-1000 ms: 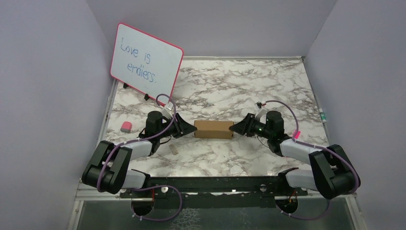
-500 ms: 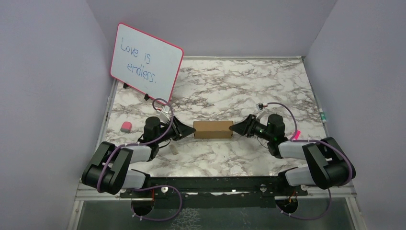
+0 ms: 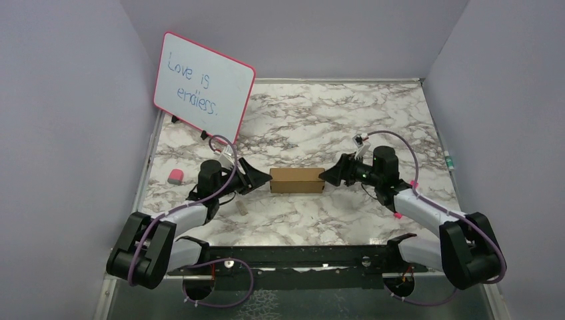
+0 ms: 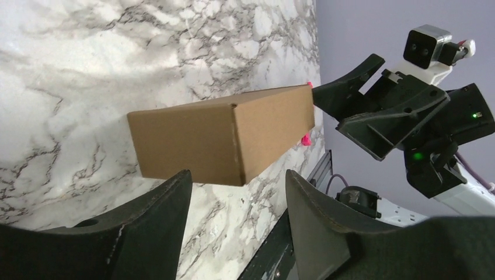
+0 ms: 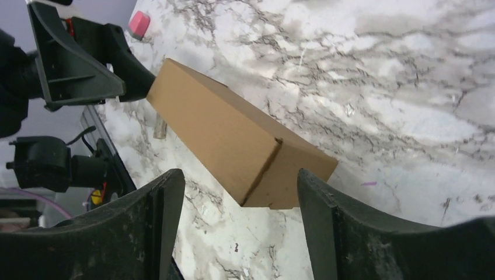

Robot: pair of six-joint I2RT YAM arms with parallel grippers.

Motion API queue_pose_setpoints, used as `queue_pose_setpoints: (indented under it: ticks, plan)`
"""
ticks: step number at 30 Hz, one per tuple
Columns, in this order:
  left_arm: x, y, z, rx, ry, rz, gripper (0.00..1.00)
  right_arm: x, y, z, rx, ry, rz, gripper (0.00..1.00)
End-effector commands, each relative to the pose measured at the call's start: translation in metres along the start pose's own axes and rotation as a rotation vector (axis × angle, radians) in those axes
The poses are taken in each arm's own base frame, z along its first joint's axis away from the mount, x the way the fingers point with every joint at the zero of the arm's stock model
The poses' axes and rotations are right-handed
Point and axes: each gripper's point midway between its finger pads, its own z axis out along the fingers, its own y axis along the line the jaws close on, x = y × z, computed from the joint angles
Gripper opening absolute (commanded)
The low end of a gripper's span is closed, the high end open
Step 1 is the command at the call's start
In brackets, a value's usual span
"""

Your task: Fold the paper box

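The paper box is a small closed brown cardboard box lying on the marble table between the two arms. My left gripper points at its left end, jaws open. The left wrist view shows the box just beyond the fingertips of my left gripper, nothing between them. My right gripper faces the box's right end and is open too. From the right wrist, the box lies ahead of the spread fingertips of my right gripper, not gripped.
A pink-framed whiteboard leans at the back left. A pink eraser lies left of the left arm, a small pale scrap in front of it. Purple walls close in three sides.
Both grippers have opened wider at the box's ends. The arms' rear links have shifted. The box has not moved.
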Motion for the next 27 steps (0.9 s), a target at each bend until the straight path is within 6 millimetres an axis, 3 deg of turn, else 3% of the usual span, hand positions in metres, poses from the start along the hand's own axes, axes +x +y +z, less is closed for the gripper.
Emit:
queue_pose_setpoints:
  ticks: [1,7,9,12,16,20,27]
  plan:
    - [-0.019,-0.016,-0.004,-0.018,-0.037,0.112,0.65,-0.009,0.021,-0.010,-0.063,0.067,-0.122,0.78]
    - [-0.048,-0.023,-0.018,-0.192,-0.042,0.306,0.72,-0.030,0.040,-0.014,-0.090,0.100,-0.266,0.88]
    - [-0.062,-0.033,-0.028,-0.236,-0.064,0.383,0.74,-0.035,0.048,-0.013,-0.105,0.113,-0.331,0.99]
    - [-0.083,-0.052,-0.045,-0.278,-0.121,0.508,0.80,-0.036,0.070,-0.009,-0.204,0.139,-0.473,1.00]
    - [-0.102,-0.070,-0.071,-0.325,-0.197,0.668,0.88,-0.032,0.081,0.004,-0.216,0.236,-0.631,1.00]
    - [-0.117,-0.069,-0.098,-0.419,-0.285,0.780,0.97,-0.017,0.087,0.021,-0.232,0.361,-0.796,1.00]
    - [-0.126,-0.045,-0.135,-0.560,-0.456,0.810,0.99,0.003,0.076,0.056,-0.198,0.567,-1.044,1.00]
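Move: The closed paper box lies crosswise between the grippers, its middle about 10 cm to the right of the left hand, 1 cm ahead and 3 cm lower. From the right hand its middle is some 10 cm to the left, 1 cm back and 4 cm lower. A small grey block sits about 8 cm back and 7 cm left of the left hand, and a pink block some 28 cm left and 3 cm ahead of that hand, both roughly 5 cm lower. The right hand leaves the box's right end, rising about 8 cm, then swings left roughly 10 cm over the box and starts sinking, spreading its fingers wide while the wrist rolls and tips them more steeply down. The left hand backs off the other end, first upward with a slight forward drift, then swinging about 10 cm left, away from the box, ending some 14 cm higher with its wrist turned until the fingers point mostly forward, wide open. ##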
